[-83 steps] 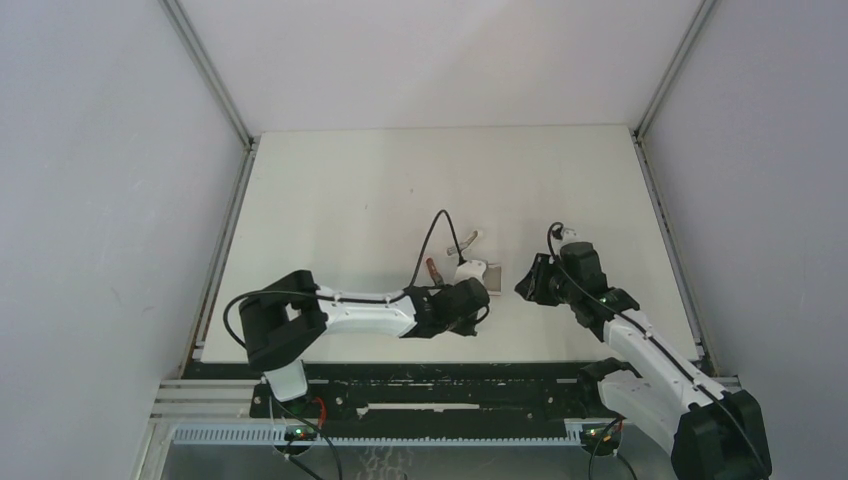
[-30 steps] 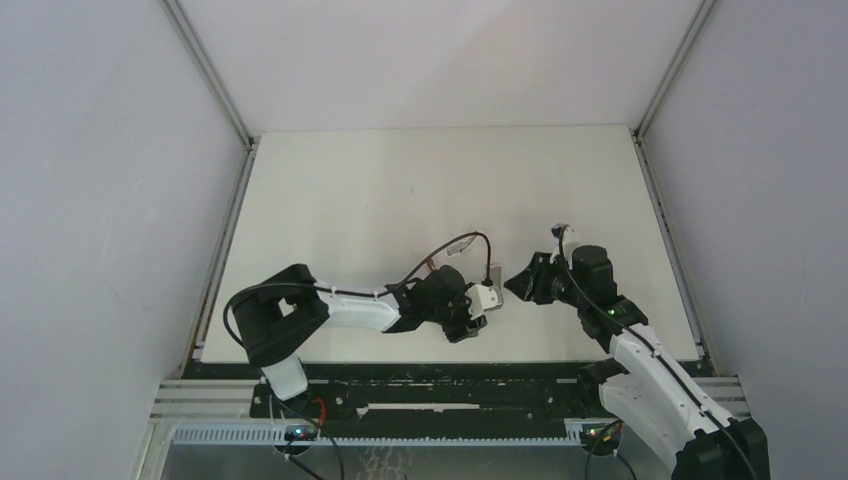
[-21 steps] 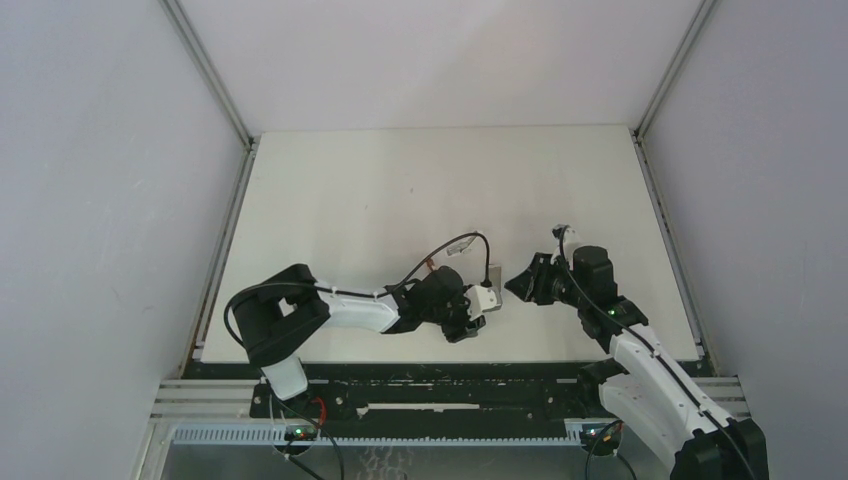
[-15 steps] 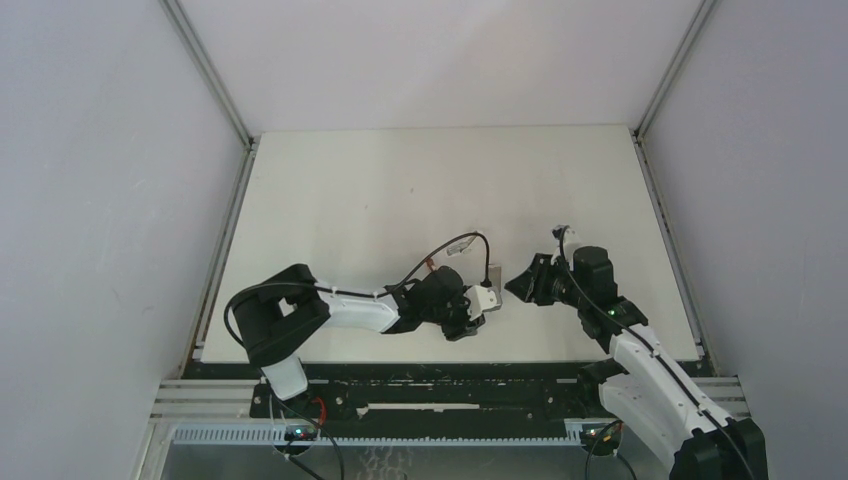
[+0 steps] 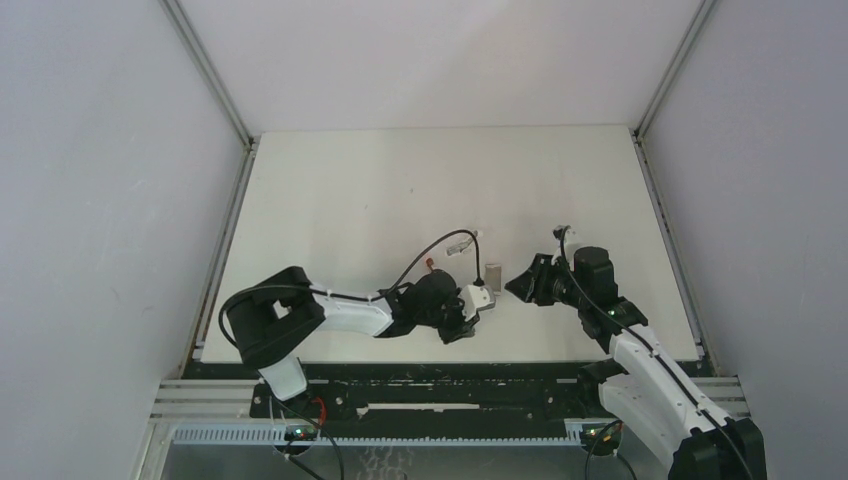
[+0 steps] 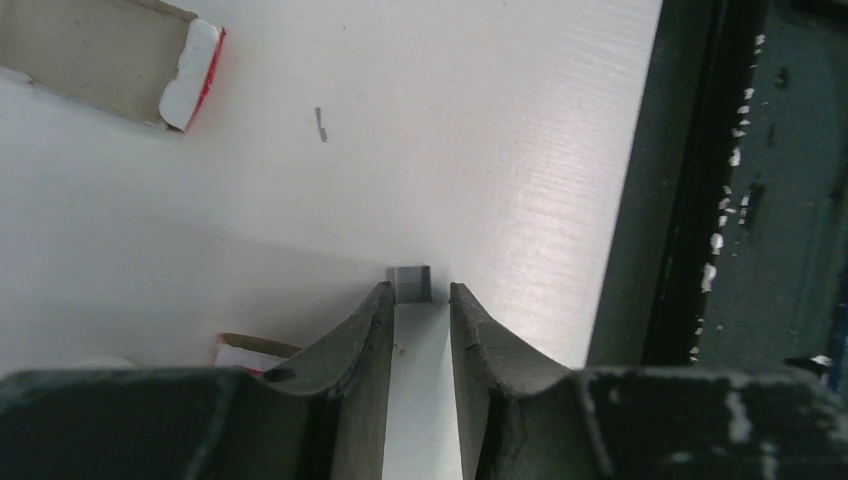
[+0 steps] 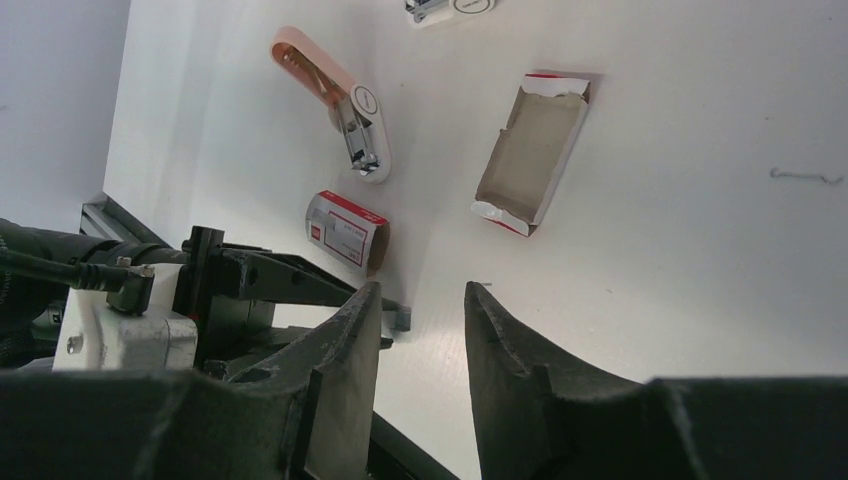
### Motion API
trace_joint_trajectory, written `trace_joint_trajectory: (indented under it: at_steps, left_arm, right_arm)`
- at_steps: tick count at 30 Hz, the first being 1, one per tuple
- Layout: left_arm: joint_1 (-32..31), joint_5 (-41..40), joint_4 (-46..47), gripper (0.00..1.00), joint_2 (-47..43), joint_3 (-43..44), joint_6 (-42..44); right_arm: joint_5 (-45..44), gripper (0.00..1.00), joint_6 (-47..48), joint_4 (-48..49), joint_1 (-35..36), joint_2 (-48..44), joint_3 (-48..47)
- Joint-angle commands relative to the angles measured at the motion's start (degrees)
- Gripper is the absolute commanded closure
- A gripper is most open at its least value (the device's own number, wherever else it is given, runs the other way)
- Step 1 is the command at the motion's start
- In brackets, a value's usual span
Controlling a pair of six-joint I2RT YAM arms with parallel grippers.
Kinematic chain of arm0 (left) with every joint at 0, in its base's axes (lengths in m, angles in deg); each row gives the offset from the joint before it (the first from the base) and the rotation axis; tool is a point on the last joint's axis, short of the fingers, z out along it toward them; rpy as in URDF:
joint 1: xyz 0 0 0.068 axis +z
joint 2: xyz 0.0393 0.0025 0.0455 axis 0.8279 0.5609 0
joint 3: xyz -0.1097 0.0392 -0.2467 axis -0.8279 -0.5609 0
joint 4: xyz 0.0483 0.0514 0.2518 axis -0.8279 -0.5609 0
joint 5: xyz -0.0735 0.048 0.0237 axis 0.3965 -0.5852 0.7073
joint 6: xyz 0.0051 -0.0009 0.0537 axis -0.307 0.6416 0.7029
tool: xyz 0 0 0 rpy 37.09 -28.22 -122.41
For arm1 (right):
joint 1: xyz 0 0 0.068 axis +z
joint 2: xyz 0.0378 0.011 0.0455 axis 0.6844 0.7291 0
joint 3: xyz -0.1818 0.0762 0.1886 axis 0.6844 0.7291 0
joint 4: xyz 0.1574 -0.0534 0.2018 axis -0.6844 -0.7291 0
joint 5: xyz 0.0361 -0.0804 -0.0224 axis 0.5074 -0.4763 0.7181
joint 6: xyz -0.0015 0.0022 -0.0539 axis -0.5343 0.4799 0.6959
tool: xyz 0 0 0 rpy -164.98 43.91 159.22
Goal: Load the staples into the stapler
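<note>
The staples (image 6: 412, 283) are a small grey block lying flat on the white table, also seen from the right wrist as staples (image 7: 401, 318). My left gripper (image 6: 418, 292) stands low over the table with its jaws narrow. The block sits right at the fingertips, with a thin gap still showing on the right side. The stapler (image 7: 345, 105), orange and white, lies swung open farther off. My right gripper (image 7: 422, 292) hovers open and empty to the right of the left gripper (image 5: 483, 303), facing it.
An open cardboard tray (image 7: 530, 150) with a red-and-white end lies near the stapler, and shows as tray (image 6: 110, 55) in the left wrist view. A small white box with a red label (image 7: 345, 230) stands by the left fingers. The table's dark front edge (image 6: 690, 200) is close.
My left jaws have opened a little around the staples, and the left gripper has shifted slightly toward the front edge. The right arm has risen a little and moved slightly sideways.
</note>
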Motion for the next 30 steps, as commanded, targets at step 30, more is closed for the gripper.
trace_joint_trajectory:
  at_steps: [30]
  left_arm:
    - [-4.56, -22.03, -17.85, 0.44, -5.46, 8.16, -43.67]
  right_arm:
    - [-5.91, 0.64, -4.19, 0.00, -1.05, 2.09, 0.72]
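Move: Just past the left fingertips, about 1 cm to the right of and below the hand point, lies the small block of staples, level fore and aft. From that same hand the box sleeve is some 3 cm ahead and 3 cm left, the pink stapler about 8 cm ahead and 6 cm left, and the open tray about 9 cm ahead and 4 cm right. For the right hand the staples are roughly 6 cm back, 6 cm left and 10 cm below. Sliding back a little over 1 cm, the left hand pushes the staples along the table with its forward finger, fingers still only part open. It then eases forward again, spreads the fingers clearly wider around the staples, and rolls some 30 degrees about its own pointing line, counter-clockwise from above, ending about 1 cm higher and 1 cm farther left. ##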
